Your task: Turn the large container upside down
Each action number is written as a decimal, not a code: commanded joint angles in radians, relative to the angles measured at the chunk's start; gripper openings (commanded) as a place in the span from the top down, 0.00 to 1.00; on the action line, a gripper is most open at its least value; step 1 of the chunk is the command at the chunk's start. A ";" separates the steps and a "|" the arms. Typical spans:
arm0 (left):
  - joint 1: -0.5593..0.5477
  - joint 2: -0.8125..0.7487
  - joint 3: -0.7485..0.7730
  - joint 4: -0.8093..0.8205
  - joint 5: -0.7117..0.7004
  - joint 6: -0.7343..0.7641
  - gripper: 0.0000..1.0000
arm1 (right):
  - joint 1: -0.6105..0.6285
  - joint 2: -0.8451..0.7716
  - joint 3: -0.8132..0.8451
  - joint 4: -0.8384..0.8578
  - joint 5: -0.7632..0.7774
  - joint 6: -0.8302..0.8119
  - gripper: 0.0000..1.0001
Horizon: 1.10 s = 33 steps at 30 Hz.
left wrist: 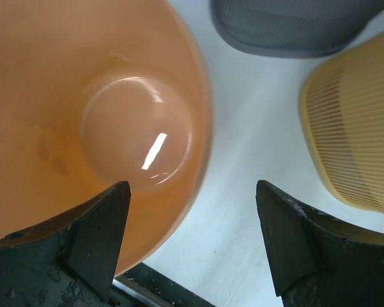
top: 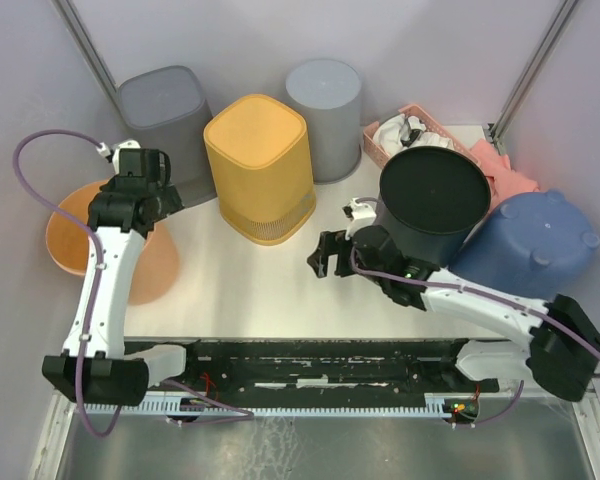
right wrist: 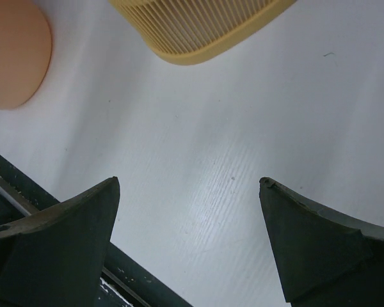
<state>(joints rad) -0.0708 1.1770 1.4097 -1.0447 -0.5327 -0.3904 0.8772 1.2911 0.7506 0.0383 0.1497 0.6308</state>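
Observation:
The large container [top: 75, 235] is a round orange tub at the table's left edge. In the left wrist view the large container [left wrist: 83, 115] shows a smooth hollow inside with a glossy round bottom, so it seems to stand mouth up. My left gripper [top: 145, 190] hovers above its right rim. The left gripper [left wrist: 192, 185] is open, one finger over the orange surface and the other over bare table, gripping nothing. My right gripper [top: 320, 255] is mid-table. The right gripper [right wrist: 189, 182] is open over bare white table.
A yellow ribbed bin [top: 260, 165] stands mid-back, with a dark grey bin [top: 165, 110] and a grey cylinder [top: 325, 110] behind it. A black tub [top: 432, 200], a blue tub [top: 530, 240] and a pink basket [top: 410, 130] crowd the right. A black rail [top: 320, 365] runs along the near edge.

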 commanded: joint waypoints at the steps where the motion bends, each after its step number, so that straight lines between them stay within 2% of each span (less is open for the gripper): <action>1: 0.047 0.056 -0.046 0.124 0.266 0.093 0.16 | 0.002 -0.172 -0.008 -0.084 0.097 -0.018 0.01; 2: 0.070 0.054 -0.072 0.143 0.304 0.094 0.20 | 0.002 -0.201 0.000 -0.110 0.119 -0.030 0.01; 4: 0.103 0.046 -0.107 0.167 0.399 0.091 0.36 | 0.002 -0.254 0.025 -0.173 0.176 -0.059 0.01; 7: 0.104 0.029 -0.143 0.181 0.464 0.084 0.55 | 0.001 -0.312 0.070 -0.241 0.240 -0.112 0.01; 12: 0.104 0.003 -0.158 0.176 0.551 0.075 0.96 | -0.001 -0.371 0.142 -0.320 0.294 -0.179 0.01; 16: 0.103 -0.052 -0.138 0.161 0.687 0.043 0.97 | -0.002 -0.409 0.164 -0.339 0.347 -0.206 0.01; 24: 0.065 -0.205 -0.168 0.129 1.066 -0.091 0.97 | -0.011 -0.440 0.193 -0.365 0.403 -0.259 0.01; 29: 0.028 -0.274 -0.392 0.342 1.347 -0.281 0.97 | -0.019 -0.447 0.240 -0.398 0.395 -0.261 0.01; 33: 0.011 -0.286 -0.415 0.439 1.448 -0.354 0.97 | -0.028 -0.403 0.337 -0.507 0.339 -0.186 0.01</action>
<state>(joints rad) -0.0387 0.8646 1.0492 -0.7010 0.6407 -0.5400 0.8589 0.8639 0.9661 -0.3882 0.5198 0.3969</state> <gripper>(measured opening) 0.115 0.988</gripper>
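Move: The orange container stands upright, mouth up, its middle about 14 cm left of the left hand, 3 cm back and some 19 cm below; its right rim lies almost under the open fingers. The yellow container is about 14 cm ahead and 19 cm right of that hand, the square grey one 22 cm ahead and 2 cm left, both some 15 cm lower. From the right hand, the orange container is about 44 cm left, 4 cm ahead and 5 cm lower. Left hand dips, pinches the orange container's rim, swings it 15 cm right, rising; right hand clears up-right. ##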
